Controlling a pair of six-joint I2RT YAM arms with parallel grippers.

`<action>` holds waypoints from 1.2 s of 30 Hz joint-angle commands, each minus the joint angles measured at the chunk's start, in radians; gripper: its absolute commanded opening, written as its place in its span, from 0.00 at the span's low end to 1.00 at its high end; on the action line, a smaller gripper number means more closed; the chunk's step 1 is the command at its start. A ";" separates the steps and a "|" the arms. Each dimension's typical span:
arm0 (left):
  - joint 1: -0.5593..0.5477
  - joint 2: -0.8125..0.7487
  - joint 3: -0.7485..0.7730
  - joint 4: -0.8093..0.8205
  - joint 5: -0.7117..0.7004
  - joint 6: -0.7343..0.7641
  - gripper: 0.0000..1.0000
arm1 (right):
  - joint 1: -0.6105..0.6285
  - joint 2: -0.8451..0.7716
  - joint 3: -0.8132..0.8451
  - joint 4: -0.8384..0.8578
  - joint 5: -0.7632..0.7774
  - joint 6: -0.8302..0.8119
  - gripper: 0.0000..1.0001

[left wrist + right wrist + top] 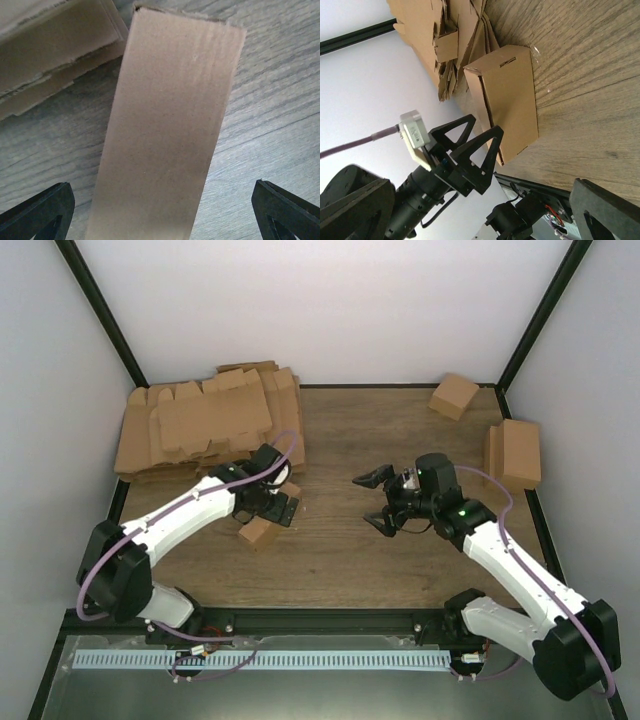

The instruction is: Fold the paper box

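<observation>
The paper box (pixel 258 533) is folded into a closed, long brown carton lying on the wooden table; its plain face (pixel 170 130) runs down the middle of the left wrist view. My left gripper (pixel 275 502) hangs just over it, open, with a fingertip (pixel 40 215) on either side and a gap between each fingertip and the cardboard. In the right wrist view the box (pixel 512 95) lies flat with a slot in its end and the left gripper's fingers (pixel 485 150) above its near end. My right gripper (pixel 378 500) is open and empty at mid-table, facing the box from the right.
A pile of flat brown blanks (pixel 205 425) covers the back left, close behind the box. A small cube-like box (pixel 453 396) sits at the back right corner. Folded boxes (pixel 515 452) stand against the right wall. Black frame rails edge the table.
</observation>
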 commanded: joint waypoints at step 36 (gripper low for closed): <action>-0.094 -0.204 -0.001 0.288 0.089 0.305 0.41 | -0.004 0.145 0.307 -0.187 -0.083 -0.041 1.00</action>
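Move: The paper box stands on the table on a narrow side almost straight below the open left hand, its middle about 1 cm ahead, 1 cm left and some 6 cm down; its length runs from near left to far right between the parted fingers. The cardboard stack's middle lies roughly 18 cm ahead and 14 cm left of this hand. From the right hand, the box is about 21 cm left, 3 cm ahead and 15 cm below. The left hand sinks about 5 cm with its fingers open astride the paper box, then closes to roughly half opening and pinches the box across its narrow width. Keeping that grip, it lifts the box some 10 cm and swings to the right by about 4 cm towards the waiting right hand, turning clockwise some 10 degrees as the fingertips tilt forward; right at the end the open right hand also starts up and slightly forward, touching nothing. ##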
